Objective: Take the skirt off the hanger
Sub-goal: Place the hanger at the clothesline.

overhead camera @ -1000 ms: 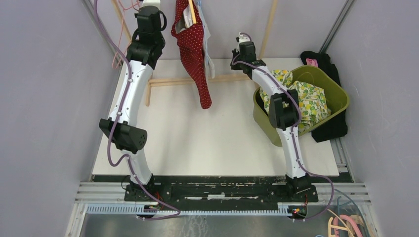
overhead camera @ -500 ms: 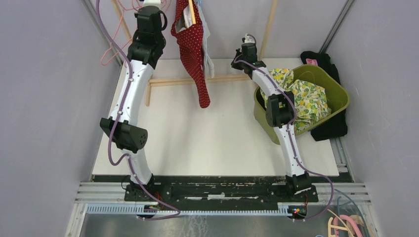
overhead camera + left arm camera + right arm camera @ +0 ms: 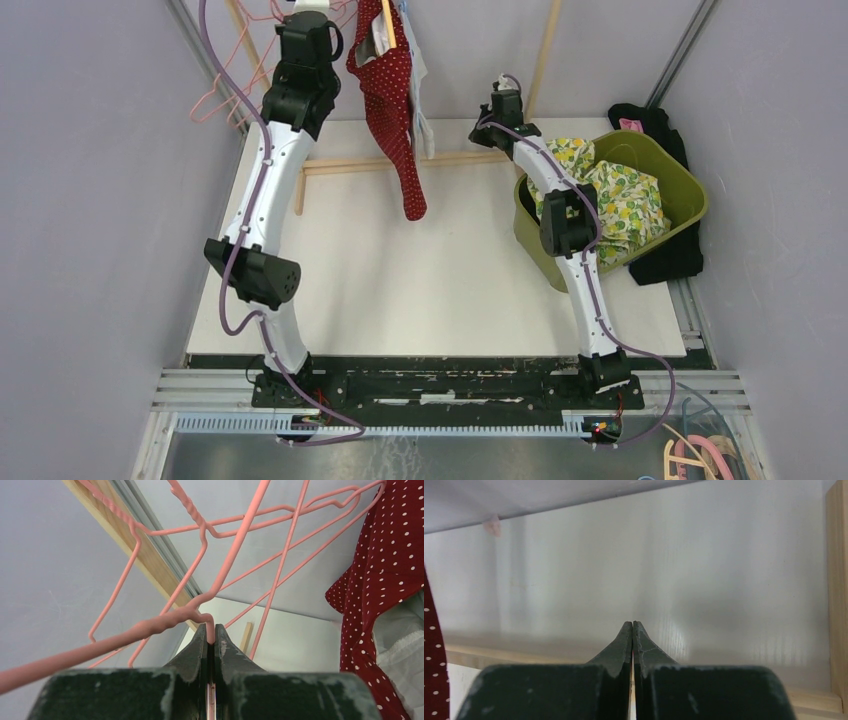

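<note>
My left gripper (image 3: 211, 632) is shut on the twisted neck of a bare pink wire hanger (image 3: 165, 621), high at the back left. From above, that hanger (image 3: 215, 95) sticks out toward the left wall with no cloth on it. More pink hangers (image 3: 300, 525) hang behind it. A red white-dotted garment (image 3: 392, 110) hangs at the back centre, also at the right of the left wrist view (image 3: 385, 580). A lemon-print cloth (image 3: 620, 205) lies in the green basket (image 3: 680, 185). Which one is the skirt I cannot tell. My right gripper (image 3: 507, 82) (image 3: 632, 625) is shut and empty, facing the back wall.
A pale garment (image 3: 425, 130) hangs behind the red one. The rack's low wooden bar (image 3: 400, 162) crosses the back of the table, with an upright post (image 3: 545, 45) at the right. A black cloth (image 3: 670, 258) lies under the basket. Spare pink hangers (image 3: 700, 455) lie front right.
The pink hanger in my left gripper has swung further out to the left. My right gripper has come down a little, still shut.
</note>
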`<move>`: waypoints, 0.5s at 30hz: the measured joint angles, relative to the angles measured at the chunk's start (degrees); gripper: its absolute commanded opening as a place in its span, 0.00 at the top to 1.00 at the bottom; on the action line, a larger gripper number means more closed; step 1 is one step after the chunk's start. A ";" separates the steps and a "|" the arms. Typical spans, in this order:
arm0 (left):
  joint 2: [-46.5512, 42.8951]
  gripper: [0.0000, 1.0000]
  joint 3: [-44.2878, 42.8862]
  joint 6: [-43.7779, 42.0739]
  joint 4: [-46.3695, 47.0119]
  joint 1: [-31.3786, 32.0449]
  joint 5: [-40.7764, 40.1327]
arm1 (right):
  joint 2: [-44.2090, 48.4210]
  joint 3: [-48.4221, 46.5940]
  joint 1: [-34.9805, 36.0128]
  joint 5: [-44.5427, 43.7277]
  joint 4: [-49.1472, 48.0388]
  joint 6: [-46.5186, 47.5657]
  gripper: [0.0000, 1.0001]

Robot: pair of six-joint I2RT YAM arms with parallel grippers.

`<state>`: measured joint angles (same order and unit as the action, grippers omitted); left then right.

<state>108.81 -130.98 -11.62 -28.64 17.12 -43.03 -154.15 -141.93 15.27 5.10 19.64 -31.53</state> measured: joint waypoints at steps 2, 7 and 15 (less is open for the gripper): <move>-0.26 0.97 0.17 0.00 -0.07 0.11 -0.17 | 0.00 0.02 0.20 -0.26 1.09 0.79 0.99; -3.30 0.97 3.52 0.00 -0.57 0.26 -0.31 | 0.22 1.88 0.98 -1.42 2.05 1.86 0.99; -11.69 0.97 9.73 0.00 -1.68 0.37 -0.63 | 2.23 5.90 2.08 -3.21 0.92 4.22 1.00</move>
<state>97.12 -121.25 -11.62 -30.33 17.50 -43.66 -151.92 -136.03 17.34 1.89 20.56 -27.31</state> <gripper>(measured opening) 0.069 0.010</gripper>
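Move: The clothesline's rail, where the held pink hanger belongs, is out of view, roughly 8 cm ahead of the left hand, 12 cm above it and a little to its left, about 3 cm. The other pink hangers hang some 9 cm ahead, 4 cm left and 3 cm higher; the rack's left post stands 8 cm ahead and 10 cm left, level with the hand. The red dress hangs 8 cm ahead, 12 cm right and 8 cm lower. From the right hand that stretch of rail lies about 30 cm left, 3 cm back and 48 cm up. The pink hanger, still pinched just below its twisted neck, is drawn back about 5.5 cm towards the robot by the left arm, away from the post and the hanging hangers, slowly at first, then faster, and rising some 2 cm late on. The wrist keeps its angle and the fingers their hold. The empty, shut right hand sinks and backs off by 2 cm or so each way. ##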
